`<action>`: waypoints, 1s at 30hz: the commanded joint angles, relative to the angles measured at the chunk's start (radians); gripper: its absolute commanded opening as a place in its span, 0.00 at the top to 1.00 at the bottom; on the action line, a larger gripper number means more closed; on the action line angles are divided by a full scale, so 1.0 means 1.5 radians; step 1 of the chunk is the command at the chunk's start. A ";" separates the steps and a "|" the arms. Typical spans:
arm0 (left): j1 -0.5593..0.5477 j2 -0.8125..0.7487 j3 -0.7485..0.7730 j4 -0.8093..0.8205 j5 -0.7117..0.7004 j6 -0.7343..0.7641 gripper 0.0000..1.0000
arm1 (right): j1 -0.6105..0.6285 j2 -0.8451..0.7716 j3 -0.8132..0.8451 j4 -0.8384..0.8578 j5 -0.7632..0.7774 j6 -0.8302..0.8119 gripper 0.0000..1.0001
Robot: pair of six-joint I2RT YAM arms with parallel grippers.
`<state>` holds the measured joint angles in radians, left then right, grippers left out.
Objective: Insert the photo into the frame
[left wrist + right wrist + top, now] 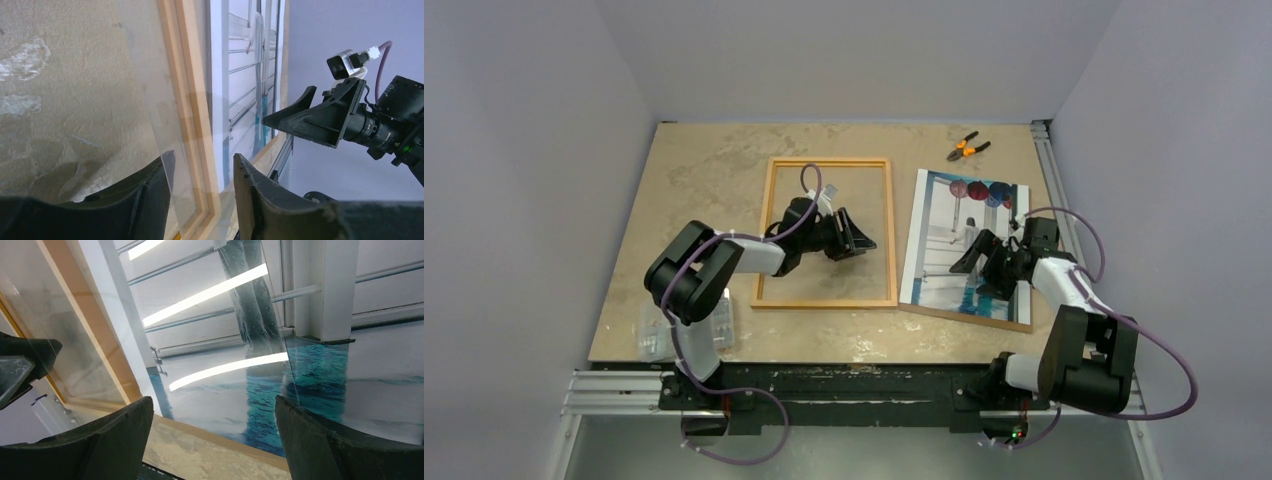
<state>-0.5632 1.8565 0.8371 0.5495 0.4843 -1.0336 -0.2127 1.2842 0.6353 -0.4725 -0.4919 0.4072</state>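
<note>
The frame (pixel 770 230), thin and orange-edged, lies flat in the middle of the table. My left gripper (pixel 856 240) sits low inside it, by the right rail. In the left wrist view that pale wood rail (pixel 192 100) and the edge of a clear pane (pixel 150 100) run between the jaws of the left gripper (pixel 202 160), which stand apart with no contact showing. The photo (pixel 944 250) lies right of the frame on a brown backing board (pixel 969 318). My right gripper (pixel 980 272) hovers open over the photo's near part. In the right wrist view the glossy photo (pixel 225 340) fills the space between its jaws.
Orange-handled pliers (pixel 967 147) lie at the far right of the table. A clear plastic item (pixel 656 335) sits at the near left corner. An aluminium rail (pixel 1052 190) runs along the table's right edge. Grey walls close in on three sides.
</note>
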 commanded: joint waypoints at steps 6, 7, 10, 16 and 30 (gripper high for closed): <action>0.002 -0.062 0.007 -0.057 -0.022 0.051 0.83 | 0.005 -0.013 0.009 0.008 -0.026 0.000 0.10; 0.002 -0.068 0.008 -0.070 -0.026 0.058 0.88 | 0.006 -0.017 0.012 0.004 -0.024 -0.002 0.11; 0.001 -0.099 0.017 -0.127 -0.045 0.083 1.00 | 0.007 -0.028 0.029 -0.015 -0.017 -0.010 0.10; 0.001 -0.211 0.048 -0.275 -0.087 0.146 1.00 | 0.006 -0.067 0.060 -0.040 -0.009 -0.021 0.09; 0.001 -0.491 0.045 -0.633 -0.173 0.223 1.00 | 0.049 -0.108 0.078 -0.030 -0.079 -0.025 0.06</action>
<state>-0.5632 1.2144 0.9089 -0.2302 0.2855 -0.7609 -0.1719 1.1210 0.7273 -0.5457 -0.5461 0.3759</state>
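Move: The left hand, half open, has the left edge of the clear sheet at its fingertips, practically at the hand point. The middle of the wooden frame lies about 7 cm to its left, 2 cm ahead and 6 cm below. The photo's middle is some 23 cm to its right, level with it and 6 cm below. From the right hand, that sheet edge is about 24 cm to the left and 7 cm ahead, at roughly the same height. Almost in place at first, the left hand shuts its half-open fingers and pinches the left edge of the clear sheet. It then draws up about 12 cm, pulling some 8 cm left over the frame and 5 cm back, the wrist turning a little under 20 degrees. Over the photo the right hand, still wide open, rises about 6 cm and tips its fingers up some 10 degrees. ##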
